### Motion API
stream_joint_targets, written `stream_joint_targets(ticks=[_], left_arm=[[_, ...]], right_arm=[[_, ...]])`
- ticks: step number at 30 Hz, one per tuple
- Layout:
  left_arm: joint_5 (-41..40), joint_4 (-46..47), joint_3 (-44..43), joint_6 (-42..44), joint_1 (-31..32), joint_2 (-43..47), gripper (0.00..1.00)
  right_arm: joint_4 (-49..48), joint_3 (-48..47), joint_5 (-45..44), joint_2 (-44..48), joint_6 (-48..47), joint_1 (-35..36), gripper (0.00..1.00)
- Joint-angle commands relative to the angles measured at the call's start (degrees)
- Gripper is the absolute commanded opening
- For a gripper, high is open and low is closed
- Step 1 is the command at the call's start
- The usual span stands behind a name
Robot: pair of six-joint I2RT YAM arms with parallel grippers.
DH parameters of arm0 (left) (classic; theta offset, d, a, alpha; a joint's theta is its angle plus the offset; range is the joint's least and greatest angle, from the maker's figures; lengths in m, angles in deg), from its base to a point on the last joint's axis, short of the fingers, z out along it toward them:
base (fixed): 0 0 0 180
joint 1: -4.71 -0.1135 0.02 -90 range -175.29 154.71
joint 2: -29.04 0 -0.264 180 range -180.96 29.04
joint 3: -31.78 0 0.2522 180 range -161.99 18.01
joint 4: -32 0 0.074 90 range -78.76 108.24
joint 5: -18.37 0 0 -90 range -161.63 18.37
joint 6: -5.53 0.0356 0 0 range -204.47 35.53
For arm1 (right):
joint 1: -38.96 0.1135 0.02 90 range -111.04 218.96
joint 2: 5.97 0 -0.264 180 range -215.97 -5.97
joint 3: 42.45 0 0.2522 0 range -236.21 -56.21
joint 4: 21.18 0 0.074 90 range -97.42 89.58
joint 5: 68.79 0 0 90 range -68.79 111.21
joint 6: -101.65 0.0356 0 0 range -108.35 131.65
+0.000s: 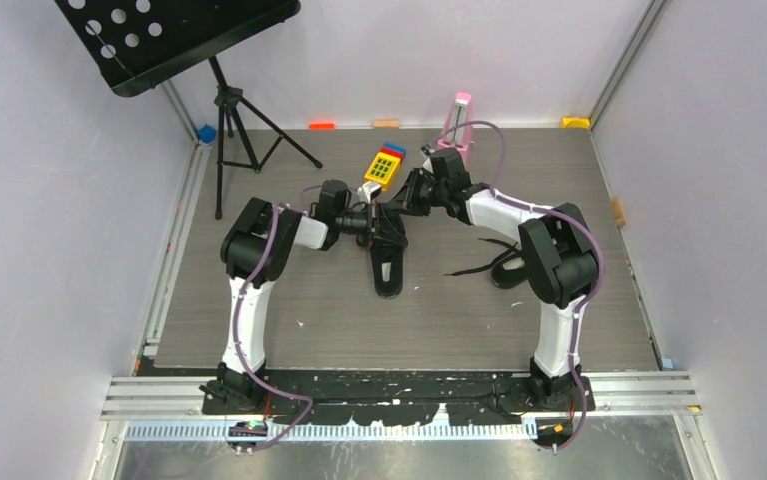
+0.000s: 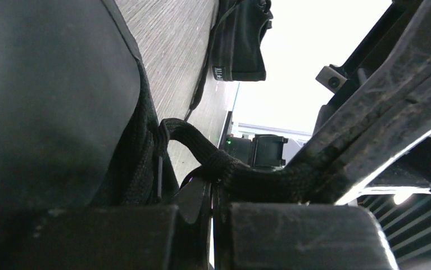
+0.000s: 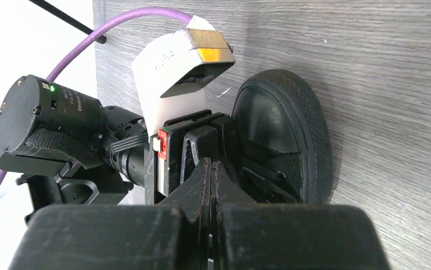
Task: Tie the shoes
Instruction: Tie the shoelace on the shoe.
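Observation:
One black shoe lies mid-table with its toe towards the back, where both grippers meet over it. My left gripper is shut on a black lace that loops out from this shoe's eyelets to the jaw tips. From there the lace runs on under a finger of the right gripper. My right gripper sits just behind the shoe's toe with its jaws pressed shut; no lace shows between them. The second shoe lies to the right, half under the right arm, its laces loose on the table.
A yellow keypad toy and a pink object lie just behind the grippers. A black music stand on a tripod stands at the back left. Small coloured blocks line the back wall. Side walls close in the table.

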Motion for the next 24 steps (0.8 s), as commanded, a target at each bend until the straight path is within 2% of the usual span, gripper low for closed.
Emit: stream_joint_targets(ticks=[1,5,8,10,17,24], left_arm=[[-0.1,7.7,1.1,-4.5,-0.3,-3.2,0.00],[-0.5,9.2,1.7,-5.6,-0.4,-3.7,0.00],[-0.9,9.5,2.2,-5.7,-0.3,-3.6,0.00],[-1.2,9.6,2.4,-5.9,-0.3,-3.5,0.00],[-1.2,10.6,2.5,-6.9,-0.4,-3.3,0.00],[-1.3,10.6,2.5,-7.0,-0.3,-2.8,0.00]], right_arm=[[-0.4,-2.2,-0.3,-0.3,0.7,0.3,0.04],[1.7,-3.2,-2.0,-1.3,0.9,0.3,0.11],[1.7,-3.0,-3.5,-1.1,1.9,-0.1,0.12],[1.7,-2.9,-3.6,-0.7,2.5,-0.5,0.21],[3.0,-3.7,-4.0,1.4,2.5,-1.6,0.34],[5.0,-3.6,-4.1,4.0,1.5,-2.6,0.62]])
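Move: The right fingers are shut on the black lace just above the shoe; the knot lies about 4 cm back, 1 cm to the left and 4 cm below them. The middle of the shoe is some 10 cm back from this hand, 2 cm left and 7 cm down, and the yellow toy phone about 9 cm ahead, 3 cm left and 9 cm lower. The left hand already pinches the lace, with the knot right at its fingertips, barely 1 cm above them. The right hand lets go of the lace, its fingers opening steadily from shut to a little over half, while it backs off about 2.5 cm to the right and eases roughly 1 cm forward and 1 cm down, turning some 5 degrees clockwise. The left hand stays all but still and keeps its pinch on the lace beside the knot, holding it over the shoe. ##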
